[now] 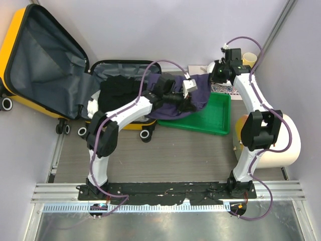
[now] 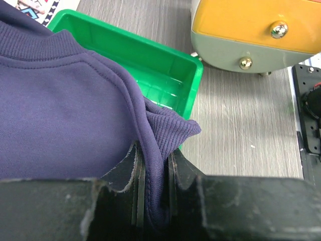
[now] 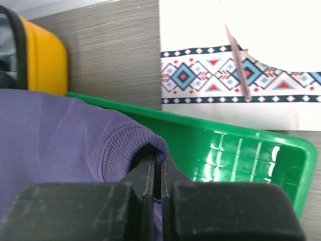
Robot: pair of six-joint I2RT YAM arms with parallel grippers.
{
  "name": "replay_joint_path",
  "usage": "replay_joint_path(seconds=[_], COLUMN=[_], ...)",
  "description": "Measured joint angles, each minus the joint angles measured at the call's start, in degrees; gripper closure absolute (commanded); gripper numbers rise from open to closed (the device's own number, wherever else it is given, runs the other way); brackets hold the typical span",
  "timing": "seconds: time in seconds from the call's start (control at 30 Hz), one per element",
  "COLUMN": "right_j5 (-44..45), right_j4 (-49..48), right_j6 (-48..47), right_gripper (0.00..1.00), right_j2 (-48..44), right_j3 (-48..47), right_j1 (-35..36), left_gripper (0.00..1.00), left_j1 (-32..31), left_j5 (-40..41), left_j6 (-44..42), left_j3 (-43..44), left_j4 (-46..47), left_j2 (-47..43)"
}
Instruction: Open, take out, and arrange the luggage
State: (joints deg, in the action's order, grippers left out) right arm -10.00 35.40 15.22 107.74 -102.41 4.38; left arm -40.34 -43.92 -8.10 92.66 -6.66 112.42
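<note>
The yellow suitcase lies open at the back left, its grey-lined lid raised against the left wall and its base holding black clothes. A purple sweater hangs partly over the green tray. My left gripper is shut on a seam fold of the sweater, as the left wrist view shows. My right gripper is shut on a ribbed edge of the sweater, seen in the right wrist view. A yellow corner of the suitcase shows there too.
The green tray stands right of the suitcase. A large cream cylinder with an orange end lies at the right. A white patterned cloth and a pale cup are at the back right.
</note>
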Motion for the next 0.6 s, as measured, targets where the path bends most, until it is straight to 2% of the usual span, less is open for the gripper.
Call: replay_joint_path(seconds=[0.37,0.4,0.43,0.47,0.5,0.53,0.6], right_j5=[2.27,2.71,3.08,3.28,3.41,3.5,3.65], right_j4=[0.9,0.92,1.07,1.22,1.6,1.99,2.19], right_j6=[-9.09,-10.01,-10.8,-11.43,-12.22,-12.61,-13.55], right_gripper=[0.99,0.96,0.85,0.81,0.76,0.61,0.5], right_j2=[-0.09,-0.09,-0.09,-0.09,0.02,0.24,1.01], right_j3=[3.82,4.09,4.33,4.52,4.66,4.66,4.55], right_j1=[-7.06,-7.34,-7.65,-7.85,-7.93,-7.93,-7.93], left_gripper=[1.0,0.97,0.9,0.79,0.58,0.46,0.29], left_j1=[-6.88,-7.67,-8.26,-8.66,-8.9,-9.09,-9.31], left_j5=[2.93,3.43,4.04,4.48,5.01,5.53,6.51], left_j6=[5.05,5.53,6.21,6.75,7.28,7.52,7.96], left_j3=[6.36,6.62,6.62,6.62,6.62,6.62,6.62], left_j4=[10.54,11.76,12.85,13.81,14.53,14.91,14.88], left_j2=[12.37,13.35,14.25,15.12,15.98,16.5,17.49])
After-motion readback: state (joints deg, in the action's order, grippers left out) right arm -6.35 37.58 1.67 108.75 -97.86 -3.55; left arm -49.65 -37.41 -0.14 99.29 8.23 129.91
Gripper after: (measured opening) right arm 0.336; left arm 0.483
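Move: Under the purple shirt stretched between the hands lies the green tray, its middle about 5 cm right and 8 cm ahead of the left hand, some 15 cm below it. From the right hand the tray's middle is roughly 6 cm left, 8 cm back and 16 cm down. The open suitcase base centres about 35 cm left and 15 cm ahead of the left hand; the white plate lies 13 cm right and 14 cm ahead of the right hand. Carrying the purple shirt between them, both hands go on to the right and down over the green tray: the left about 10 cm across and 8 cm down, the right some 9 cm across and 5 cm down, rolling about 10 degrees with its left side dipping. At the very end both grippers open partway on the lowered shirt. ##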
